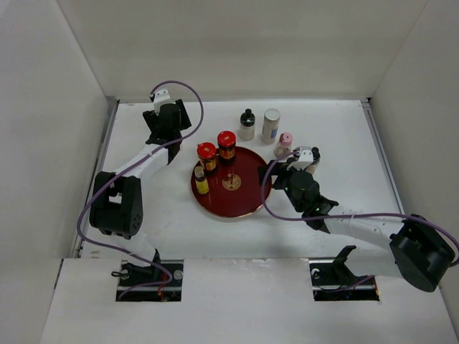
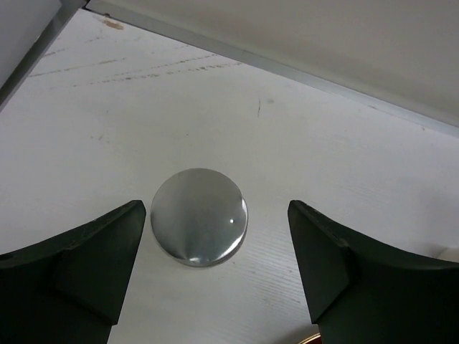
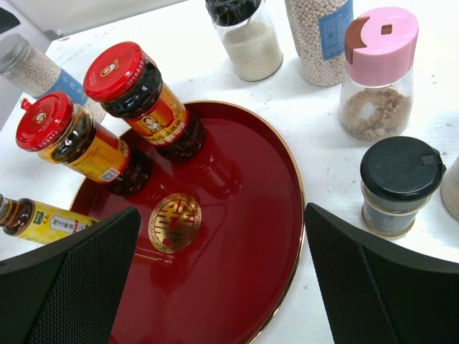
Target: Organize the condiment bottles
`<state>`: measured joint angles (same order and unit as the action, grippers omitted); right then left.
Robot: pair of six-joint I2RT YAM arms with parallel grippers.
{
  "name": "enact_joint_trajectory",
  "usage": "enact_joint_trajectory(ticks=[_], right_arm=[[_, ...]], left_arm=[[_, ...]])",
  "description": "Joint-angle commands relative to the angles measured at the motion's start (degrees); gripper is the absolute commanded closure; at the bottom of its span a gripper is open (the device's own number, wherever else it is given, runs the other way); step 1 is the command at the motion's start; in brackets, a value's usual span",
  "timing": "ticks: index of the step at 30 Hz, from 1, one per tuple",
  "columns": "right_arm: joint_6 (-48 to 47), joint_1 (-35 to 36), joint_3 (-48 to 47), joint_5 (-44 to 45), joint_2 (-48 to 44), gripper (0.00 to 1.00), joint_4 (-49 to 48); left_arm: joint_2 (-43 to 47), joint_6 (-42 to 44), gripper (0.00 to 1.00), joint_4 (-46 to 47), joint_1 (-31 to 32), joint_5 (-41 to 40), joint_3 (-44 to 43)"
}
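A dark red round tray (image 1: 247, 197) holds two red-lidded dark jars (image 1: 206, 152) (image 1: 226, 140) and a slim yellow-labelled bottle (image 1: 201, 179). Behind it stand a black-capped bottle (image 1: 247, 123), a tall silver-lidded jar (image 1: 271, 125) and a pink-capped jar (image 1: 285, 143). My left gripper (image 2: 216, 215) hangs open above a round silver lid (image 2: 199, 216), which lies between the fingers, nearer the left one and touching neither. My right gripper (image 3: 221, 215) is open over the tray's right half (image 3: 237, 236), holding nothing. A short black-lidded jar (image 3: 398, 183) stands just off the tray by its right finger.
In the right wrist view a blue-labelled jar (image 3: 29, 68) stands beyond the tray's far left, and a white bottle (image 3: 452, 190) shows at the right edge. White walls enclose the table; metal rails run along its left and right edges.
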<state>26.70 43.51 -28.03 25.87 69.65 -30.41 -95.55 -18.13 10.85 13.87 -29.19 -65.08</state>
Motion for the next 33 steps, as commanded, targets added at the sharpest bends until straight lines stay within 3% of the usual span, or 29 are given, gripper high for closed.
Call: enact_joint_trajectory(ticks=[1,17,21,25,33], right_arm=[[0.7,0.0,-0.8,-0.7,-0.4,0.01,-1.8],[0.8,-0.1,-0.8,-0.9,0.1,0.01,-2.1],[0.4,0.0,-0.8,-0.4,-0.4,0.01,-2.0],[0.6,0.0,-0.9,-0.7,-0.2,0.01,-1.8],[0.3,0.0,-1.1,-0.4,0.0,0.01,-1.9]], left_arm=[[-1.4,-0.8,0.20,-0.3,-1.0,2.9,-4.6],[-6.3,-0.9,0.35,-0.8,-2.7,2.1,-5.1],[-5.2,-1.1,0.54,0.3,-2.6,2.0,-3.0],[-2.2,-1.4,0.64,0.9,-2.0,1.2,-0.9],[12.2,0.2,0.67,6.8,1.6,-5.3,5.5]])
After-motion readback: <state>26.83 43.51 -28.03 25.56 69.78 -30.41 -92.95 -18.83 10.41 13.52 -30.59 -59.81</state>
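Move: The metal-lidded jar stands just past the left hand's open fingers, its middle about 2 cm ahead, 1 cm left and 5 cm below. From that hand, the nearer red-lidded jar is some 6 cm back and 11 cm right, the other one about 2 cm back and 17 cm right, and the yellow-label bottle roughly 15 cm back and 9 cm right. From the right hand the metal-lidded jar lies about 18 cm ahead and 31 cm left. The left fingers close on the metal-lidded jar and pinch it near its top, after the hand has sunk about 3 cm and eased some 2 cm forward and slightly left around it, tipping down a little. Still gripping, the hand then draws back about 4 cm towards the robot, rising roughly 1 cm, its speed growing. ##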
